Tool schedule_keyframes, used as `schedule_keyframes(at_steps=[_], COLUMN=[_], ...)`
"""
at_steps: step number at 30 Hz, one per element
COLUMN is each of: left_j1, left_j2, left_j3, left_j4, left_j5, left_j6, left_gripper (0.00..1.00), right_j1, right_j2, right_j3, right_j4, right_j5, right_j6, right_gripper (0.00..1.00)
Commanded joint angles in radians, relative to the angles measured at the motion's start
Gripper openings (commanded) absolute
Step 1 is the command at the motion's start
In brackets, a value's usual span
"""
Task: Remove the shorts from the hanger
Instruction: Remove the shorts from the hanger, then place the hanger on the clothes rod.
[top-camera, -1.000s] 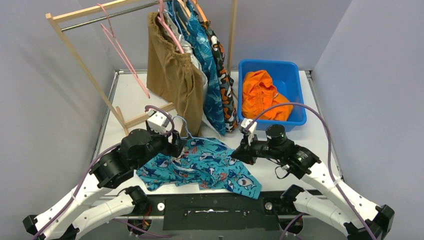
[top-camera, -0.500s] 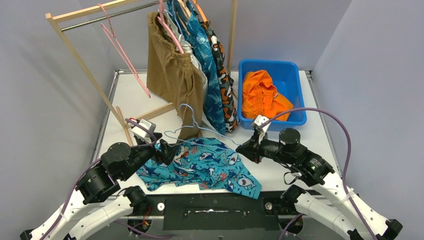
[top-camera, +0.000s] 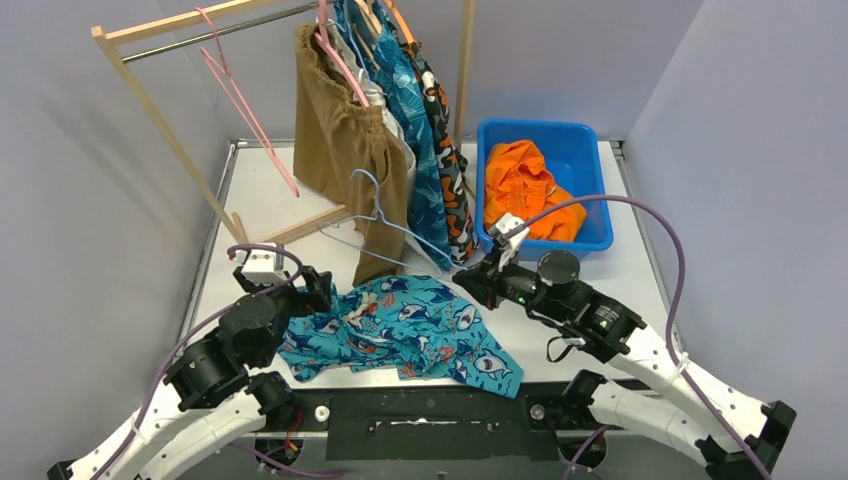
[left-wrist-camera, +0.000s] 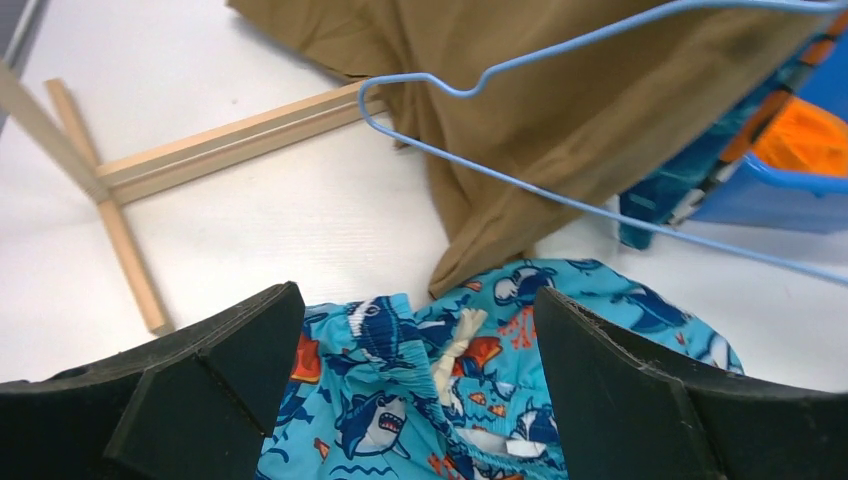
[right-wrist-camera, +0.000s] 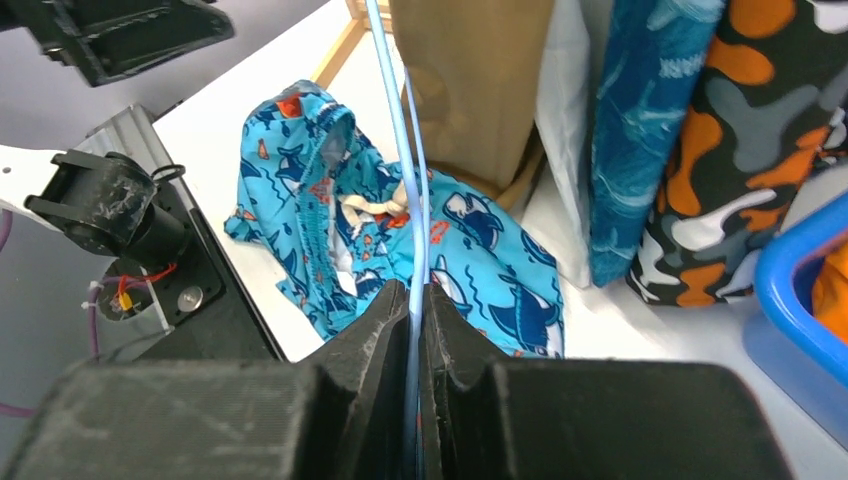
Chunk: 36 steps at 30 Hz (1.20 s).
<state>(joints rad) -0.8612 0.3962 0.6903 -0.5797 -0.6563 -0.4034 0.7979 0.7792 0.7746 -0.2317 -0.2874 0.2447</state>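
Note:
The teal shark-print shorts (top-camera: 400, 330) lie crumpled on the table near the front edge, off the hanger. My right gripper (top-camera: 470, 283) is shut on the blue wire hanger (top-camera: 385, 215) and holds it above the table in front of the brown shorts (top-camera: 345, 150). In the right wrist view the hanger wire (right-wrist-camera: 395, 120) runs between the closed jaws of the right gripper (right-wrist-camera: 415, 295), over the shark shorts (right-wrist-camera: 300, 200). My left gripper (top-camera: 315, 290) is open and empty over the shorts' left end; the left wrist view shows it (left-wrist-camera: 415, 300) wide over the waistband (left-wrist-camera: 480, 400).
Brown, white (top-camera: 397, 150), blue patterned (top-camera: 420, 130) and camouflage shorts (top-camera: 452, 180) hang on the wooden rack (top-camera: 160, 120). One pink hanger (top-camera: 240, 90) hangs empty. Orange shorts (top-camera: 525, 190) lie in the blue bin (top-camera: 600, 200) at the back right. The rack's foot (left-wrist-camera: 230, 140) lies on the table.
My right gripper has lifted the blue hanger up and back, clear of the shark shorts. My left gripper has drawn back to the left. The shorts stay on the table.

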Motion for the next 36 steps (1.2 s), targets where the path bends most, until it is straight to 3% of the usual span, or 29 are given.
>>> schedule_keyframes(at_steps=[1, 10, 16, 19, 23, 29, 32, 36], left_j1=[0.000, 0.001, 0.042, 0.120, 0.303, 0.527, 0.537, 0.539], left_j2=[0.025, 0.038, 0.111, 0.164, 0.230, 0.208, 0.165, 0.085], left_j3=[0.000, -0.133, -0.143, -0.134, -0.112, -0.124, -0.128, -0.126], left_j4=[0.013, 0.169, 0.184, 0.184, 0.175, 0.224, 0.236, 0.221], left_j5=[-0.186, -0.131, -0.004, 0.060, 0.167, 0.313, 0.256, 0.043], left_j6=[-0.108, -0.085, -0.090, -0.098, -0.113, -0.090, -0.081, -0.082], left_gripper=[0.86, 0.86, 0.86, 0.87, 0.87, 0.88, 0.88, 0.88], right_j1=[0.151, 0.368, 0.395, 0.416, 0.434, 0.436, 0.434, 0.423], right_j2=[0.046, 0.260, 0.381, 0.436, 0.503, 0.611, 0.652, 0.704], right_j3=[0.087, 0.171, 0.212, 0.247, 0.304, 0.483, 0.532, 0.614], right_j4=[0.144, 0.329, 0.487, 0.534, 0.574, 0.484, 0.486, 0.469], right_j5=[0.255, 0.697, 0.746, 0.807, 0.843, 0.859, 0.874, 0.849], right_j6=[-0.022, -0.090, -0.091, -0.089, -0.117, -0.127, -0.129, -0.118], right_gripper=[0.00, 0.00, 0.00, 0.00, 0.00, 0.00, 0.00, 0.00])
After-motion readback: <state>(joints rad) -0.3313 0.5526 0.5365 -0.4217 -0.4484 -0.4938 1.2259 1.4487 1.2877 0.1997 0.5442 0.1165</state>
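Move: The right hand holds the empty blue hanger; the free stretch of rail it seems bound for is about 28 cm to its left, 27 ahead and 30 up. The brown shorts hang some 20 cm ahead, 20 left and slightly above; the empty pink hanger hangs 25 ahead, 35 left and 15 higher. The blue shorts lie about 18 cm below, 14 left and 2 ahead. From the left hand that rail stretch is 26 ahead, 3 left and 31 up. Still pinching the empty blue hanger by its lower end, the right hand carries it about 15 cm left, rising 10 and reaching 7 forward, towards the rail in front of the brown shorts; the fingers tip up and swing some 20 degrees clockwise. The left hand, open and empty, sinks nearly 10 cm while edging forward, then swings left and lifts slightly, turning counter-clockwise. ##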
